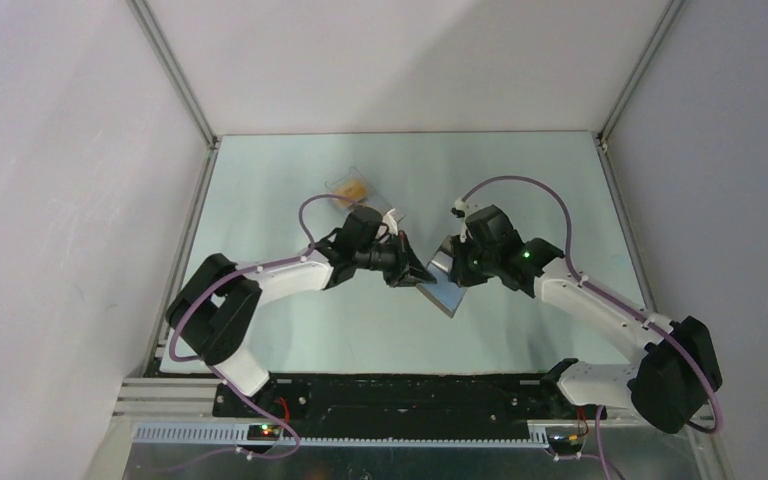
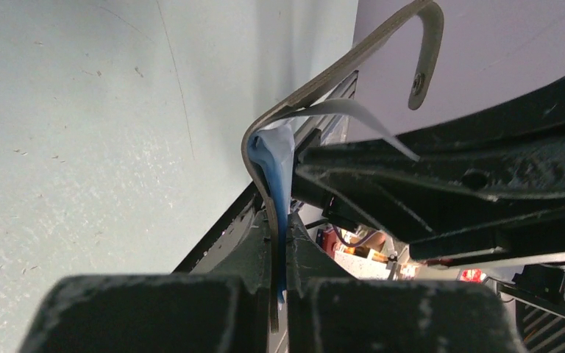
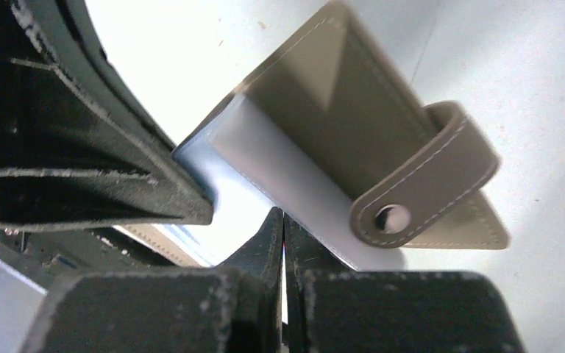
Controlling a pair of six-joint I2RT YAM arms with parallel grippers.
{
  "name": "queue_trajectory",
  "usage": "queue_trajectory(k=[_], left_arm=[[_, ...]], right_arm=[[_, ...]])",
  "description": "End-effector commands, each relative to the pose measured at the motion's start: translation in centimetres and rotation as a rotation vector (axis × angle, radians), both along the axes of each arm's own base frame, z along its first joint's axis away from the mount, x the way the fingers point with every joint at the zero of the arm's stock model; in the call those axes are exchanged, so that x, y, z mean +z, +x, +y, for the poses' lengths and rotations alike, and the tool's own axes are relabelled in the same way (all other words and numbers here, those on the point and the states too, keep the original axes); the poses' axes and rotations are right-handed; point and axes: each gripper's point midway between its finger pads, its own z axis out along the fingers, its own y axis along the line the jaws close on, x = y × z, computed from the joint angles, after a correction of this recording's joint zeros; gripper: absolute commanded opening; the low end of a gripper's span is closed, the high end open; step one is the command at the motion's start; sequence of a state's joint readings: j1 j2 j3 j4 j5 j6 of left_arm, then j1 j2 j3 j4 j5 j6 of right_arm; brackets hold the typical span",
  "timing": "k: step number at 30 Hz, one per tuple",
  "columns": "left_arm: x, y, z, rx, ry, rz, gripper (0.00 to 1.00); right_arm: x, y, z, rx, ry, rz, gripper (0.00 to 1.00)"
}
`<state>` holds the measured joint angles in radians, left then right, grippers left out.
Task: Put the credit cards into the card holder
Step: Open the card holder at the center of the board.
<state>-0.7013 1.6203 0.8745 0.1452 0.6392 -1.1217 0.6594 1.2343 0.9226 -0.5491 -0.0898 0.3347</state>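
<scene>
The grey-taupe card holder [image 1: 447, 293] is held over the middle of the table, between the two arms. My left gripper [image 1: 415, 272] is shut on one of its flaps; in the left wrist view the taupe skin and blue lining [image 2: 279, 169] run down between the jaws [image 2: 281, 235]. My right gripper [image 1: 452, 262] is shut, its tips [image 3: 283, 217] at the lower edge of the holder's pale inner face [image 3: 287, 169]. The snap strap [image 3: 427, 184] hangs loose. Orange credit cards [image 1: 353, 188] lie in a clear box at the back.
The clear plastic box [image 1: 345, 182] sits behind the left arm on the pale green table [image 1: 520, 180]. White walls with metal rails close in the sides and the back. The left gripper's black finger [image 3: 81, 147] fills the left of the right wrist view.
</scene>
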Motion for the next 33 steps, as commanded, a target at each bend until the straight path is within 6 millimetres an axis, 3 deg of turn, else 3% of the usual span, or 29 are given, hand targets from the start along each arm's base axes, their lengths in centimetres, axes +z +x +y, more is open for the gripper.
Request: queue_trajectory(k=[1, 4, 9, 13, 20, 23, 28, 33], left_arm=[[2.9, -0.7, -0.9, -0.078, -0.061, -0.056, 0.0], [3.1, -0.9, -1.3, -0.095, -0.064, -0.068, 0.0], [5.3, -1.0, -1.9, -0.125, -0.1, -0.143, 0.0], [7.3, -1.6, -2.4, -0.176, -0.141, -0.196, 0.0], [8.8, -2.5, -2.9, -0.218, -0.172, -0.24, 0.0], [9.5, -3.4, -3.2, -0.258, -0.193, -0.249, 0.0], [10.7, -3.7, -3.2, -0.271, -0.211, -0.303, 0.0], [11.8, -3.0, -3.0, -0.228, -0.209, -0.376, 0.0]], right_arm=[[1.8, 2.9, -0.5, -0.058, -0.02, -0.109, 0.0], [0.7, 3.7, -1.2, -0.06, -0.061, -0.095, 0.0], [-0.6, 4.4, -1.7, -0.052, -0.05, -0.042, 0.0], [0.0, 5.1, -1.7, -0.064, 0.027, -0.03, 0.0], [2.5, 4.0, 0.7, 0.031, 0.235, 0.017, 0.0], [3.2, 4.4, 0.3, -0.005, 0.297, 0.03, 0.0], [2.9, 4.4, -0.1, -0.006, 0.338, 0.069, 0.0], [2.5, 2.1, 1.0, 0.064, 0.409, 0.199, 0.0]])
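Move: Pinched by its edge in the left fingers, the opened-up card holder has its middle about 3 cm to the left hand's right and 1 cm ahead, at its height; from the shut right fingertips, already inside it, that middle is some 1 cm ahead and 2 cm left. Its snap strap curls up about 4 cm ahead of the right hand and 1 cm left. The clear card box lies on the table, roughly 16 cm ahead of the left hand and 15 cm to its left. Pushing the far leaf outward with its shut fingertips, the right hand sweeps forward about 5 cm, first also to the right and dipping, then swinging back left and rising some 4 cm while it rolls, left side up, by nearly 20 degrees. Meanwhile the left hand keeps its pinch, lifts the holder about 5 cm, draws it back and a little right, and turns clockwise. ##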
